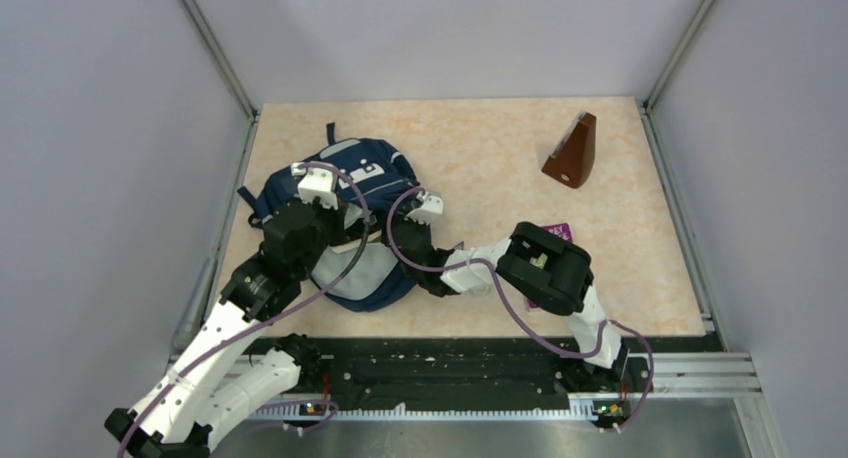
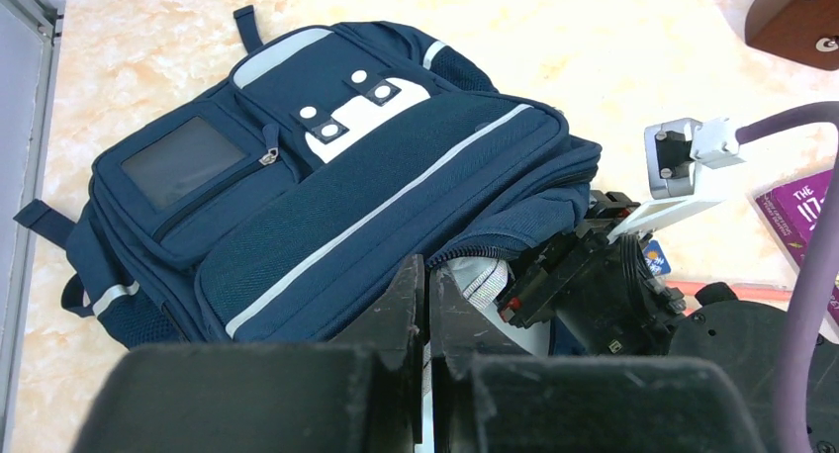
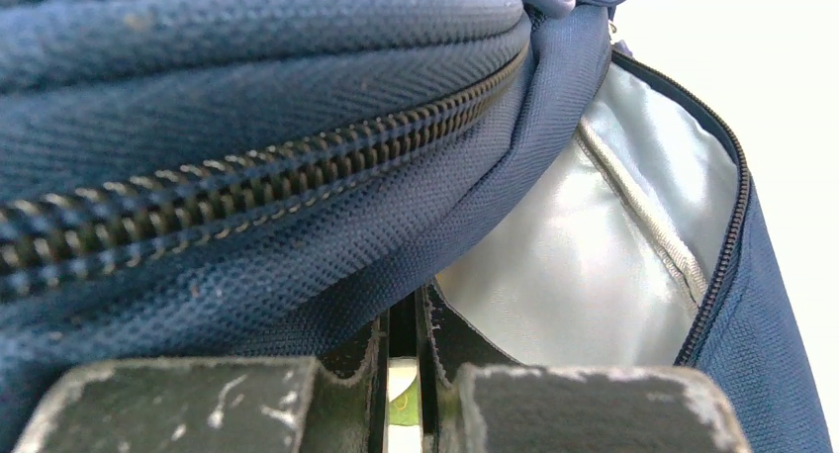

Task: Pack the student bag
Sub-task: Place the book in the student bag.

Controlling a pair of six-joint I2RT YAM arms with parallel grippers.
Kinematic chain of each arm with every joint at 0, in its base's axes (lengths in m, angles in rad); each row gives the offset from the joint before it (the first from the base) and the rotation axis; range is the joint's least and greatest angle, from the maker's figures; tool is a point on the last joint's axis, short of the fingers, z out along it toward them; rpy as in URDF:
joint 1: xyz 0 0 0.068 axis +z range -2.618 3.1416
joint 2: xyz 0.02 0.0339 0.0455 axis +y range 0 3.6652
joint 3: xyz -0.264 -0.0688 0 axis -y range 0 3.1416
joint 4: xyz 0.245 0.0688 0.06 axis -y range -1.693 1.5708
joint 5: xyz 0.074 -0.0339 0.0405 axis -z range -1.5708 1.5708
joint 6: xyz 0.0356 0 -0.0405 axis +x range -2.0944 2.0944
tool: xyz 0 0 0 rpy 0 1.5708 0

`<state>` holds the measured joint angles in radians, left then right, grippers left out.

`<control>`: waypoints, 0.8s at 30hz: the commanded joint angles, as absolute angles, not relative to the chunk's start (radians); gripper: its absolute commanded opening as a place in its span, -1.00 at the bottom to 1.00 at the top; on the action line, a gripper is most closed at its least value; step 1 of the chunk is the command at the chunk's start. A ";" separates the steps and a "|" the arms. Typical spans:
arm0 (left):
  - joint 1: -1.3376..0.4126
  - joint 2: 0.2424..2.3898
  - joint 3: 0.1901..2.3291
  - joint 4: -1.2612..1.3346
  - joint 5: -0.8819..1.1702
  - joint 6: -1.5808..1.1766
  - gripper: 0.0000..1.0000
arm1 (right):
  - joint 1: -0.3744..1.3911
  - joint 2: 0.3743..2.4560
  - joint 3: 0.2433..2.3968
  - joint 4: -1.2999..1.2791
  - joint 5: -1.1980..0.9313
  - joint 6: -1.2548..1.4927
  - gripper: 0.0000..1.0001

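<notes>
The student bag [image 1: 355,168] lies flat at the table's left, navy with pale stripes and white patches [image 2: 361,112]. Its mouth faces the arms and gapes, showing pale grey lining [image 1: 370,270] [image 3: 574,275]. My left gripper [image 1: 338,233] [image 2: 427,275] is shut, pinching the upper rim of the mouth by the zipper. My right gripper [image 1: 400,246] [image 3: 404,310] reaches in under that rim from the right. It is shut on a thin flat white and green thing, of which only a sliver shows. The zipper [image 3: 247,201] runs close above these fingers.
A brown wooden wedge [image 1: 572,153] [image 2: 796,23] stands at the back right. A purple book [image 1: 557,232] [image 2: 796,211] lies partly under the right arm. A blue card corner [image 2: 653,258] shows beside the right wrist. Grey walls close three sides.
</notes>
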<state>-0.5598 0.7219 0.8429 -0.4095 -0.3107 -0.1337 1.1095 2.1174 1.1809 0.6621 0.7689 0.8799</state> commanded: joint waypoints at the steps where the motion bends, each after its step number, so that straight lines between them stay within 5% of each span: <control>1: -0.563 0.696 0.856 -0.296 -0.295 -0.155 -1.00 | 1.114 2.126 1.217 0.732 0.802 0.769 -1.00; 4: -0.564 0.697 0.857 -0.298 -0.289 -0.157 -1.00 | 1.114 2.112 1.204 0.756 0.758 0.724 -0.94; 7: -0.563 0.697 0.858 -0.298 -0.290 -0.158 -1.00 | 1.114 2.096 1.180 0.785 0.702 0.681 -0.15; 9: -0.564 0.695 0.858 -0.298 -0.293 -0.157 -1.00 | 1.114 2.076 1.152 0.799 0.676 0.664 0.08; 13: -0.563 0.694 0.857 -0.298 -0.300 -0.155 -1.00 | 1.122 2.011 1.074 0.870 0.634 0.584 0.29; 24: -0.563 0.693 0.853 -0.296 -0.334 -0.149 -1.00 | 1.136 1.735 0.870 0.839 0.556 0.423 0.37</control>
<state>-0.5591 0.7094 0.8429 -0.4049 -0.3199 -0.1333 1.1286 1.8717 0.9207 0.8246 0.5976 0.4992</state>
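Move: The dark book is gripped by its right edge in the right hand, inside the student bag: its middle lies about 6 cm left of that hand, 1 cm ahead and a couple of centimetres lower. The bag's raised flap is about 7 cm ahead, 5 cm left and 6 cm above; the small blue piece on the table is some 14 cm right and 4 cm back of the hand. From the left gripper, which holds up the flap, the book is about 4 cm ahead, 2 cm right and 17 cm below. Open the right gripper wide to let go of the book inside the bag, easing it a little right and down as the fingers part. Then draw it back and up from under the flap, ending about 4 cm back, 4 cm higher and 3 cm right, while swinging the wrist some 15 degrees counter-clockwise, tipping the fingers up and lowering its left side. Keep the left gripper shut on the flap. ##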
